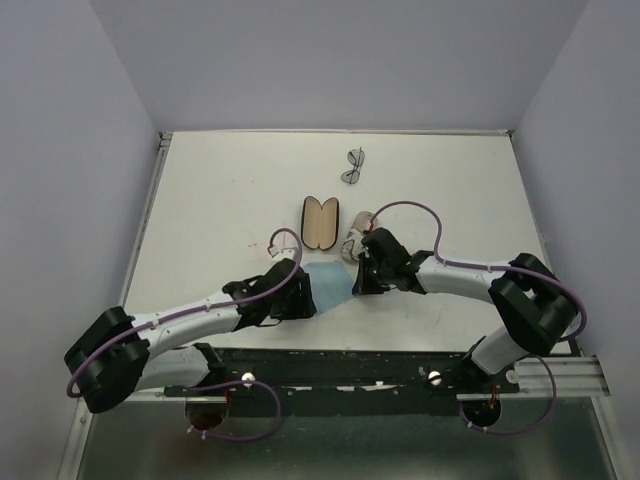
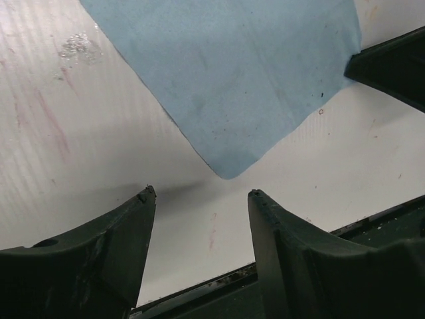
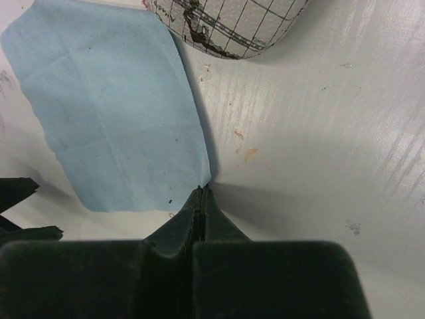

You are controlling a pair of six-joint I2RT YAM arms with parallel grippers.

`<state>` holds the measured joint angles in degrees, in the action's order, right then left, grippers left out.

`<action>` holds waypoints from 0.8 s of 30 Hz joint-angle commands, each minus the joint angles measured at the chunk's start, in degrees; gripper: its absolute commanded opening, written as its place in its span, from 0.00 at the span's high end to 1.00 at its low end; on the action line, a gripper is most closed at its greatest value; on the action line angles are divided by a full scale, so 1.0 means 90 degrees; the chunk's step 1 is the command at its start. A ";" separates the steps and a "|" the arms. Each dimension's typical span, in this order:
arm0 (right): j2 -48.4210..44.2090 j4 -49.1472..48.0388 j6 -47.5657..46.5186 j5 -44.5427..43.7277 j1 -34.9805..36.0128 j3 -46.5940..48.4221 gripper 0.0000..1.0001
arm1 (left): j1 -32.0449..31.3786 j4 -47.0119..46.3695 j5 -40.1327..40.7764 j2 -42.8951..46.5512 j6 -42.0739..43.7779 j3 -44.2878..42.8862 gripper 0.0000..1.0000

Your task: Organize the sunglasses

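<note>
One pair of sunglasses [image 1: 354, 166], thin dark frame with grey lenses, lies at the far middle of the table, away from both arms. A light blue cloth [image 1: 330, 282] [image 2: 232, 73] [image 3: 113, 106] lies flat between the grippers. My right gripper [image 3: 202, 189] [image 1: 357, 283] is shut, its tips pinching the cloth's right edge. My left gripper [image 2: 199, 194] [image 1: 312, 297] stands open just short of the cloth's near corner, nothing between its fingers.
An open black case with tan lining [image 1: 320, 222] lies behind the cloth. A pale pouch with a grid print [image 3: 226, 26] [image 1: 358, 238] sits right of the case, close to my right wrist. The table's near edge rail [image 2: 219, 286] runs just on the near side of my left fingers.
</note>
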<state>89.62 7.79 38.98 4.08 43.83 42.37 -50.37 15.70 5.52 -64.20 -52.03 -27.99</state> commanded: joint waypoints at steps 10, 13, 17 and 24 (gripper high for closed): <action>0.0032 0.0013 0.0093 0.0279 0.0032 -0.0157 0.99 | -0.0585 0.0607 0.0450 -0.1723 -0.0546 -0.1284 0.56; 0.0042 0.0003 0.0093 0.0299 0.0032 -0.0167 0.99 | -0.0712 0.0950 0.0636 -0.1821 -0.0654 -0.1421 0.56; 0.0061 0.0003 0.0083 0.0328 0.0032 -0.0167 0.99 | -0.0849 0.1136 0.0783 -0.1958 -0.0742 -0.1529 0.57; 0.0061 -0.0055 0.0073 0.0406 0.0042 -0.0245 0.99 | -0.0898 0.1312 0.0881 -0.2592 -0.0820 -0.1929 0.63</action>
<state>89.60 6.94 39.48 6.66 43.83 41.67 -58.00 24.99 11.03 -84.20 -58.15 -43.51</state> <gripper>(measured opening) 0.013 0.402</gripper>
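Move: The near corner of the blue cloth lies about 4 cm to the left hand's right, level with it in reach and some 3 cm below. From that hand, the cloth's middle is about 6 cm ahead and 6 right, the open case 22 cm ahead and 4 right, and the patterned case 17 cm ahead and 12 right. The right hand is shut at the cloth's right corner; from it the near corner lies about 9 cm left and 6 cm back. The left hand slides about 4 cm to the right and sinks some 2 cm, bringing its two fingertips around the near corner of the blue cloth, while it steepens its downward point by roughly 10 degrees and narrows its fingers from well open to less than half open, one fingertip coming onto the cloth. The right hand stays low almost in place, fingers still shut on the cloth's right corner, holding it as the left closes in. ##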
